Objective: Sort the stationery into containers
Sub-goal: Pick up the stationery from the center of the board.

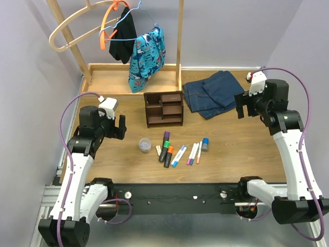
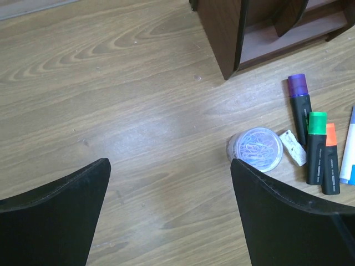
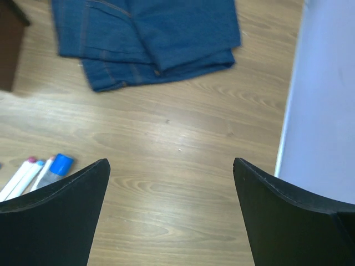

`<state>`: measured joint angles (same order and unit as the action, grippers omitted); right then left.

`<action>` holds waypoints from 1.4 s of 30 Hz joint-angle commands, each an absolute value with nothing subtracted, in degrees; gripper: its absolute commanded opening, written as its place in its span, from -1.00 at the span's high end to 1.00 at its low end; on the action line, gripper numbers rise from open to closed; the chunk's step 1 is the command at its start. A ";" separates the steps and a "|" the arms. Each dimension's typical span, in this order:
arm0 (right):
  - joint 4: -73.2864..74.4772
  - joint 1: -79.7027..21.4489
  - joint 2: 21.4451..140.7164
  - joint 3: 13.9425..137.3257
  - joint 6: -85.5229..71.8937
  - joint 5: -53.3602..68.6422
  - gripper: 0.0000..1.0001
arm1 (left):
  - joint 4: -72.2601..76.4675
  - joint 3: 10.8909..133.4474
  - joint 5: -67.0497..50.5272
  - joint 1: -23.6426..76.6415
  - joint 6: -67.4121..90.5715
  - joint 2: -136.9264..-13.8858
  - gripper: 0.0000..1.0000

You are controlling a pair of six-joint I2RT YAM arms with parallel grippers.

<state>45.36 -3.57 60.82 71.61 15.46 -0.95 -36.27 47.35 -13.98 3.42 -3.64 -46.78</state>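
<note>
The dark brown organiser [image 1: 163,108] stands at the table's middle, and its corner shows in the left wrist view [image 2: 260,27]. In front of it lie a clear tub [image 1: 145,145] [image 2: 258,148], a white eraser [image 1: 158,149] [image 2: 293,147], a purple marker [image 1: 166,139] [image 2: 300,105], a green marker [image 1: 164,153] [image 2: 317,147], an orange marker [image 1: 169,156] [image 2: 331,158], white pens [image 1: 191,153] [image 3: 22,174] and a blue-capped bottle [image 1: 204,144] [image 3: 58,168]. My left gripper [image 1: 121,127] [image 2: 169,162] is open and empty, left of the tub. My right gripper [image 1: 240,108] [image 3: 171,160] is open and empty over bare table at the far right.
Folded blue jeans [image 1: 213,92] [image 3: 150,39] lie right of the organiser. A pale wooden tray with tall posts [image 1: 133,80] stands at the back, with hung clothes [image 1: 146,56]. The wall [image 3: 321,94] is close on the right.
</note>
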 commanded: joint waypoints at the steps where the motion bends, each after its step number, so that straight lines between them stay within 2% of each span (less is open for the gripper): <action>1: 49.47 -3.78 62.30 77.77 24.56 15.25 -1.00 | -37.88 50.18 -12.40 2.55 -5.18 -44.83 -0.97; 2: 53.48 -3.78 64.40 79.18 28.44 25.47 -1.00 | -38.40 50.19 -10.04 2.11 -5.19 -44.56 -0.97; 4: 58.60 -3.78 66.96 83.57 40.52 35.28 -1.00 | -38.85 49.57 -8.27 1.85 -4.66 -44.38 -0.97; 5: 60.80 -3.95 69.67 84.45 42.78 41.34 -1.00 | -39.46 49.40 -6.26 1.67 -4.14 -44.56 -0.97; 6: 59.86 -4.56 71.26 85.77 42.28 42.18 -1.00 | -40.16 49.57 -5.63 1.67 -3.61 -45.43 -0.97; 8: 59.23 -8.06 75.65 88.66 36.31 40.88 -1.00 | -41.48 50.27 -4.84 1.23 -3.08 -46.40 -0.97; 10: 62.82 -11.84 83.21 94.71 38.74 39.21 -0.97 | -41.40 50.36 -4.48 0.44 -3.16 -47.02 -0.97; 13: 63.11 -18.88 88.32 97.20 39.11 34.02 -0.96 | -40.96 50.62 -4.40 -1.75 -3.25 -48.25 -0.97; 17: 57.14 -28.79 91.49 96.77 38.41 29.89 -1.00 | -38.94 51.68 -3.25 -4.13 -1.94 -50.79 -0.97; 22: 52.31 -38.66 95.36 93.62 40.95 30.50 -0.93 | -36.74 53.25 -2.81 -8.69 2.10 -53.08 -0.97; 26: 45.97 -46.30 100.52 91.14 43.76 29.27 -0.97 | -38.40 54.58 -3.07 -11.42 0.45 -54.75 -0.97; 31: 46.15 -50.44 107.48 96.50 49.73 30.58 -1.00 | -38.41 54.67 -3.43 -12.30 0.26 -54.93 -0.97; 35: 38.87 -53.95 108.98 93.96 54.40 29.01 -0.98 | -38.50 54.32 -4.39 -14.32 0.97 -54.49 -0.97; 42: 38.06 -56.51 116.01 97.64 53.96 28.48 -0.91 | -38.93 54.75 -3.08 -14.41 1.41 -55.19 -0.97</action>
<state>41.04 -54.89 111.77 94.80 52.40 29.58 -38.57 53.47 -3.79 -14.26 0.71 -55.31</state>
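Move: The clip jar that the right hand goes for lies about 48 cm to its left, 7 cm back towards the base and 24 cm below. The white eraser is some 7 cm right of the jar and 3 cm nearer the base; the green highlighter is 11 cm right of the jar and 4 cm nearer. The brown organizer stands 18 cm beyond the jar and 10 cm right of it. From the left hand the jar is level ahead, 12 cm to the right, 17 cm lower. The empty right hand sweeps about 42 cm left towards the clip jar, rising some 3 cm first and then sinking to end about 15 cm lower, edging forward before drawing back, while it swings nearly 100 degrees counter-clockwise so that its wide-open fingers point left, stopping short of the jar above the eraser and highlighters. Meanwhile the left hand, also open and empty, clears off some 11 cm to the left, away from the jar, turning a little under 30 degrees counter-clockwise at nearly the same height. ##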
